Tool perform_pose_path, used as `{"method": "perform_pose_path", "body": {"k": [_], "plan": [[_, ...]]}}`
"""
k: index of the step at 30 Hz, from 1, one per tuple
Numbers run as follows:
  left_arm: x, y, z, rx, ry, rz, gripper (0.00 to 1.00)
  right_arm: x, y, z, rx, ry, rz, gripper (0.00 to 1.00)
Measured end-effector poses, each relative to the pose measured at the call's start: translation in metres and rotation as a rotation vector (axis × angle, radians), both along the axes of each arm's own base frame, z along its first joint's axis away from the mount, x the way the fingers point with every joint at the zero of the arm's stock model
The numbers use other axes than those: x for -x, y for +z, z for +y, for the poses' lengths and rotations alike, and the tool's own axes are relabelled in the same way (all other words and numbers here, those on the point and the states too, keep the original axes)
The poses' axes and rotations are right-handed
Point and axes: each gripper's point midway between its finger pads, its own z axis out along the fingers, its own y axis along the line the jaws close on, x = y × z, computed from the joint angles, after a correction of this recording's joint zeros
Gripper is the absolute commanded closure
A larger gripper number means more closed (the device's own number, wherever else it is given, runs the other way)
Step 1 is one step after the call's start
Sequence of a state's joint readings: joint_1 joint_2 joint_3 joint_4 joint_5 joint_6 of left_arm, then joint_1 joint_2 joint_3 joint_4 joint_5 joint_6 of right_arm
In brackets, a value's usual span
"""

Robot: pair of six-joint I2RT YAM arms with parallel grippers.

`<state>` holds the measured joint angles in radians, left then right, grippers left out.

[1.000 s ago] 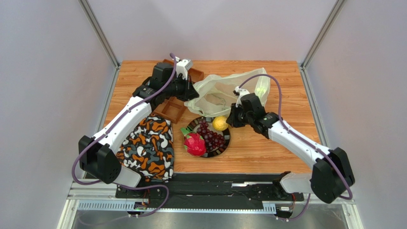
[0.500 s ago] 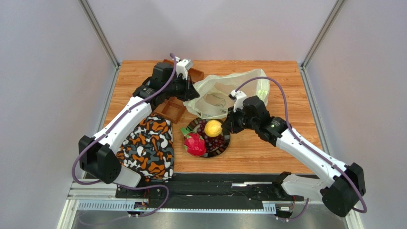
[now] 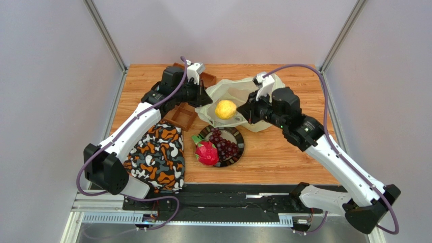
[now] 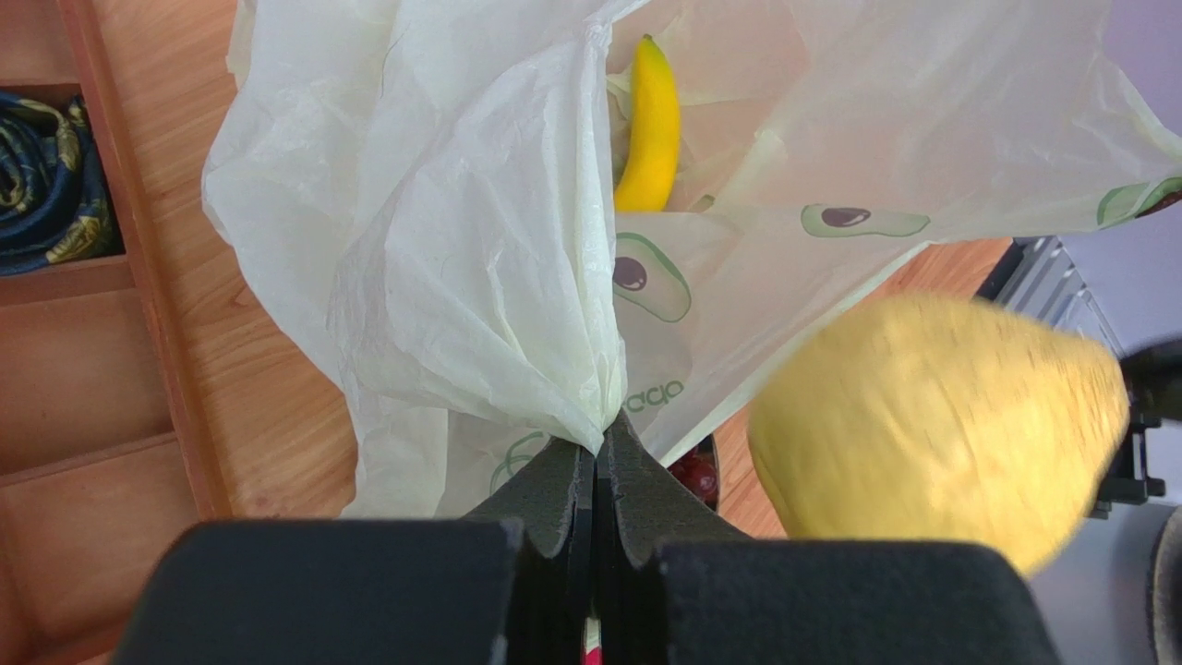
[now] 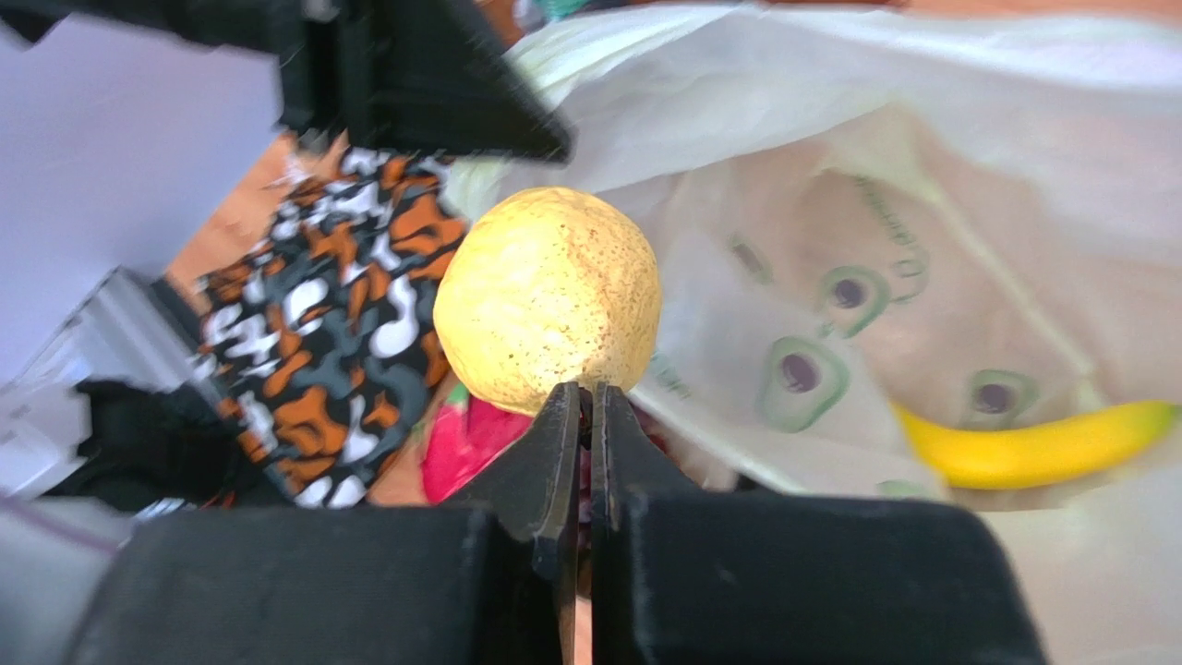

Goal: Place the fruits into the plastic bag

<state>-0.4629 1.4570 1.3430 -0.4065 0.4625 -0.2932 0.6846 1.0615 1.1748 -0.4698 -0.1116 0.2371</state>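
The plastic bag (image 3: 234, 92) lies at the back of the table, and my left gripper (image 3: 205, 99) is shut on a gathered fold of its rim (image 4: 458, 236), holding the mouth up. A yellow banana (image 4: 649, 125) lies inside the bag. My right gripper (image 3: 242, 113) is shut on the near end of the small round yellow fruit (image 3: 225, 109), which hangs in the air in front of the bag's mouth (image 5: 548, 298). The purple grape bunch (image 3: 226, 145) and the pink dragon fruit (image 3: 207, 153) rest on a dark plate (image 3: 239, 156).
An orange-black-white patterned cloth (image 3: 157, 156) lies at the front left. A wooden tray (image 3: 181, 118) stands behind it, with dark rolled cloths (image 4: 49, 180) in one compartment. Metal frame posts and grey walls close in the table.
My right arm has lifted the round yellow fruit off the plate and carried it back and up to the bag's mouth. The left arm has held still with the bag.
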Motion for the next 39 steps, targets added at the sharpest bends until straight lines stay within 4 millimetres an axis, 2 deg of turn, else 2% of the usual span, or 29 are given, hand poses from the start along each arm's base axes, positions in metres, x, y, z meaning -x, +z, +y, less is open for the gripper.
{"method": "perform_pose_path", "body": {"k": [4, 8, 13, 16, 26, 33, 37, 39], "plan": [[0.001, -0.003, 0.0, -0.003, 0.0, 0.006, 1.0, -0.038, 0.002, -0.003, 0.083, -0.122, -0.027, 1.0], [0.001, -0.004, 0.0, -0.004, 0.0, 0.009, 1.0, -0.066, -0.016, -0.006, 0.198, -0.202, -0.012, 1.0], [0.001, -0.004, 0.0, -0.004, -0.001, 0.008, 1.0, -0.1, -0.051, 0.003, 0.33, -0.247, 0.038, 1.0], [0.002, -0.005, 0.001, -0.005, 0.0, 0.01, 1.0, -0.109, -0.08, 0.006, 0.405, -0.253, 0.082, 1.0], [0.002, -0.006, 0.001, -0.007, 0.001, 0.013, 1.0, -0.134, -0.149, -0.004, 0.576, -0.305, 0.175, 1.0], [0.003, -0.008, 0.002, -0.008, 0.001, 0.016, 1.0, -0.146, -0.174, -0.027, 0.614, -0.353, 0.231, 1.0], [0.003, -0.008, 0.002, -0.008, 0.001, 0.016, 1.0, -0.147, -0.189, -0.027, 0.625, -0.345, 0.264, 0.99], [0.003, -0.008, 0.002, -0.008, 0.001, 0.016, 1.0, -0.147, -0.198, -0.025, 0.625, -0.335, 0.288, 0.94]]}}
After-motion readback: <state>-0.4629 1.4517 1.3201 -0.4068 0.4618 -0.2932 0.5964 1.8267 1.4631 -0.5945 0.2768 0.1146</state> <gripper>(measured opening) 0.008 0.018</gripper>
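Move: The yellow fruit already hangs from the right fingertips; the bag's hollow it is bound for lies about 16 cm ahead of the right hand and some 22 cm below, straight ahead. The banana inside sits about 17 cm ahead, 10 cm right; the grapes on the plate are level with the hand, 6 cm left, and the dragon fruit 4 cm back, 15 cm left. From the left hand the hollow is roughly 8 cm ahead, 12 cm right and 20 cm lower. The yellow fruit is carried by the right hand forward over the bag's near rim and then down into the open bag, roughly 14 cm forward and 19 cm down, with the forward part mostly first. On the way the wrist tilts about 40 degrees so the fingers point steeply down; they stay shut on the fruit. The left hand keeps pinching the bag's left rim, almost still. ##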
